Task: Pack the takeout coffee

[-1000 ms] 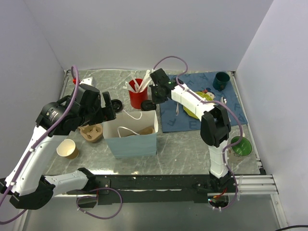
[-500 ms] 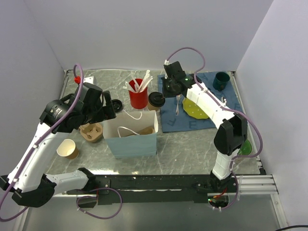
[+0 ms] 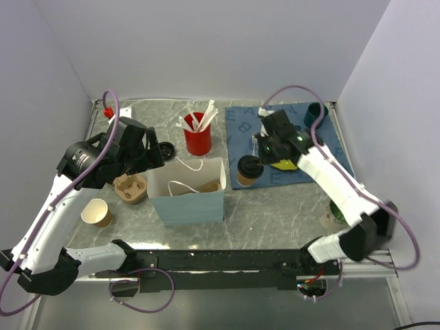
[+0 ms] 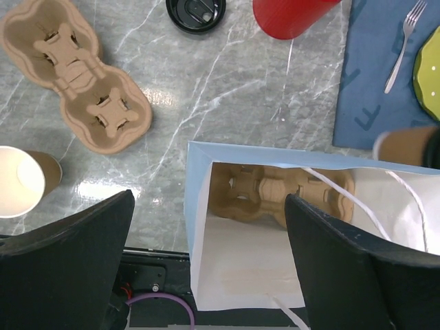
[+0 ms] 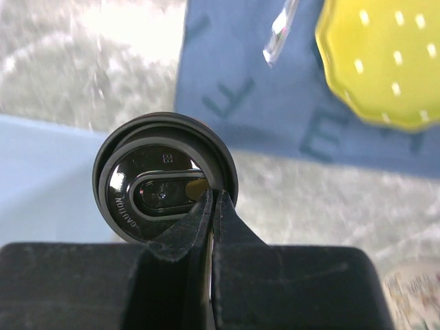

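Observation:
The takeout coffee [image 3: 249, 169], a brown paper cup with a black lid [image 5: 165, 177], is just right of the light blue paper bag [image 3: 187, 199], over the near edge of the blue mat. My right gripper [image 5: 212, 196] is shut on the lid's rim, one finger inside and one outside. The cup's brown side also shows in the left wrist view [image 4: 409, 144]. My left gripper [image 4: 210, 199] is wide open above the bag's left edge [image 4: 199, 206], holding nothing. A cardboard cup carrier [image 4: 275, 196] lies at the bottom of the bag.
A second cup carrier [image 3: 130, 188] and a lidless paper cup [image 3: 96, 213] sit left of the bag. Behind it are a loose black lid [image 3: 165, 148] and a red cup of utensils [image 3: 198, 137]. The blue mat [image 3: 240, 130] holds a yellow plate [image 5: 385, 62], a fork [image 4: 402, 41] and a teal cup [image 3: 316, 113].
The right arm has swung right and nearer, carrying the coffee from beside the red cup to the bag's right side. The left gripper has stayed above the bag.

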Robot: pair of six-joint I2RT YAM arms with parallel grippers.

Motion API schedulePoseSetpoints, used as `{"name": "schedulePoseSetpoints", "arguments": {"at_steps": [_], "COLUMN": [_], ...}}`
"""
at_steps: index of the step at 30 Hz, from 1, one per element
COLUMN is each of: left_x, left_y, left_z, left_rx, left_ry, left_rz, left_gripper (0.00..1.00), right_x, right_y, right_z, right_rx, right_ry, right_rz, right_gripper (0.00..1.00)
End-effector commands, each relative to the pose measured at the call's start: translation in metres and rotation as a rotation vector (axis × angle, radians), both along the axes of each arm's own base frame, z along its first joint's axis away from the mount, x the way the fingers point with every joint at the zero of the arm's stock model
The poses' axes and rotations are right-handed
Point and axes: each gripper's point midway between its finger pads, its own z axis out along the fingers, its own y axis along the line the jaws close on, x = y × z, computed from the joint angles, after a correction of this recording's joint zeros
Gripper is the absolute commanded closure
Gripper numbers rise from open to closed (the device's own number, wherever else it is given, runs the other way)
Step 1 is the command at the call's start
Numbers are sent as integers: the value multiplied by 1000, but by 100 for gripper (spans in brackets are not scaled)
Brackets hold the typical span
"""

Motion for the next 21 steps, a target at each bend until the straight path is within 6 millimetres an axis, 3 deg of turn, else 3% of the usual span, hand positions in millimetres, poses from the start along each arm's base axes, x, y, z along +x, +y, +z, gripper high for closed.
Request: {"name": "schedulePoseSetpoints", "arguments": {"at_steps": [1, 5, 9, 12, 16, 21], "left_x": [-6, -9, -11, -12, -11, -9], "left_y": [9, 8, -1, 3, -5, -11], "left_z": [-4, -21, -25, -30, -39, -43], "left_rx": [7, 5, -53, -77, -100, -110], "left_ry": [6, 46, 41, 24, 37, 60], "left_rz": [34, 43, 18, 68, 45, 30], "left_gripper": [3, 3, 2, 5, 9, 3], "right_x": [-44, -76, -99, -106, -105, -115], "right_y": [-29, -48, -60, -67, -63, -65], "right_z": [-1, -7, -32, -47, -48, -64], "right_rx": [-17, -13, -34, -57, -23, -49], "right_ry": [10, 0, 32, 46, 29, 125], "right_rz": [-15, -49, -63, -92, -108, -147], "right_gripper": [100, 100, 100, 100, 100, 96]}}
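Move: The right hand holds the coffee by its lid rim; the bare counter spot for it lies some 13 cm back, 4 cm right and 16 cm below. From that hand the bag is about 25 cm left and 8 cm back, the green plate 13 cm ahead and 10 cm right. The bag's middle lies roughly 8 cm right, 3 cm back and 20 cm below the open left hand. Right hand carries the coffee about 11 cm back and rightward, then down; left sinks towards the bag. ##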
